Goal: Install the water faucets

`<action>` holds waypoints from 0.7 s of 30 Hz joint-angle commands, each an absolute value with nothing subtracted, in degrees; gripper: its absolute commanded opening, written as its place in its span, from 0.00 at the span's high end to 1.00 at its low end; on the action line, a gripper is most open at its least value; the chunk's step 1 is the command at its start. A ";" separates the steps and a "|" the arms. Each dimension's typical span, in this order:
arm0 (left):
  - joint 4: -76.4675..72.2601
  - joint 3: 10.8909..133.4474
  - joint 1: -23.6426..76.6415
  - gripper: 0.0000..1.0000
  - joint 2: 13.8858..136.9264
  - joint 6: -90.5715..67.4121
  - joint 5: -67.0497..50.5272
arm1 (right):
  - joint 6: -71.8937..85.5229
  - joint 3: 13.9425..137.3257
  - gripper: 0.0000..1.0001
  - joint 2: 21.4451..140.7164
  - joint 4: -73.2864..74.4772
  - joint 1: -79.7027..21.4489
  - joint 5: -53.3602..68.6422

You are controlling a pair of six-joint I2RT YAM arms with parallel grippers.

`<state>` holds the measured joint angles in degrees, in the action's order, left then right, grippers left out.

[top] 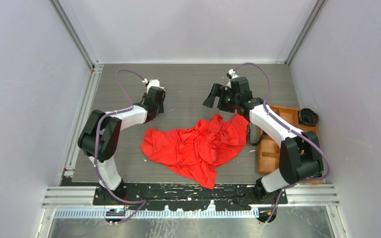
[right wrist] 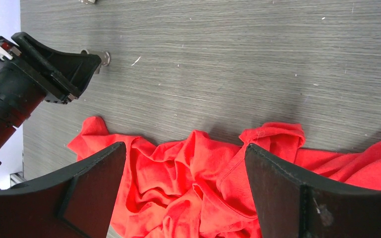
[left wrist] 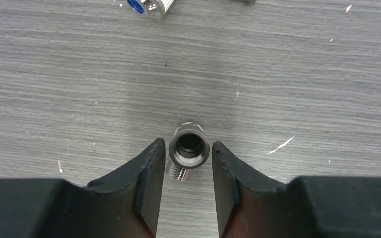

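Observation:
A small grey metal fitting (left wrist: 188, 148) with a threaded end rests on the grey table between my left gripper's (left wrist: 188, 145) fingers. A narrow gap shows on each side of it, so the jaws stand slightly open around it. The blue-marked end of a water faucet (left wrist: 149, 6) lies at the top edge of the left wrist view, mostly cut off. From above, the left gripper (top: 157, 101) points down at the table's back left. My right gripper (top: 217, 96) hovers wide open and empty over the far edge of a red cloth (right wrist: 193, 173).
The crumpled red cloth (top: 198, 144) covers the table's middle. An orange compartment tray (top: 278, 144) sits at the right, partly under the right arm, with a black coiled part (top: 308, 117) at its far corner. White walls enclose the table.

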<state>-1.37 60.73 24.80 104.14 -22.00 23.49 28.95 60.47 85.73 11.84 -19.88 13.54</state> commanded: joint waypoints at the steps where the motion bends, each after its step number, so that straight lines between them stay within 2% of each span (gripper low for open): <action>1: 0.93 62.55 24.87 0.53 102.35 -23.42 25.86 | 28.07 60.62 0.06 83.12 9.56 -20.20 13.21; 3: 1.79 62.55 24.87 0.43 100.85 -23.81 25.60 | 28.20 60.72 0.06 83.60 9.35 -20.19 13.55; 9: 5.48 65.37 24.89 0.33 98.31 -23.36 24.77 | 28.48 60.82 0.06 84.29 8.63 -20.16 14.85; 13: 10.04 70.06 24.83 0.09 96.63 -21.03 23.49 | 28.22 60.62 0.06 83.98 8.80 -20.21 14.85; 15: 14.23 74.11 24.81 0.01 97.13 -19.55 22.31 | 28.01 60.44 0.06 83.98 8.86 -20.18 14.85; 21: 31.58 90.71 20.76 0.00 107.53 -18.99 16.79 | 27.95 60.47 0.06 84.46 8.95 -20.21 15.82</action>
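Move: My left fingers are around the tee fitting, which lies at my hand point just above the table. The white faucet lies about 11 cm straight ahead of that hand and some 1 cm lower. The middle of the red cloth is roughly 20 cm back and 19 cm to its right, about 2 cm lower. From my right hand the faucet is about 17 cm ahead, 27 cm to the left and 11 cm below. I let go of the tee fitting with my left hand, spreading the fingers from barely clear of its sides to fully open while easing back about 1 cm. Then I lift up off the fitting by roughly 10 cm, quickening, and swing forward some 4 cm from that rearmost point, the wrist hardly turning. ##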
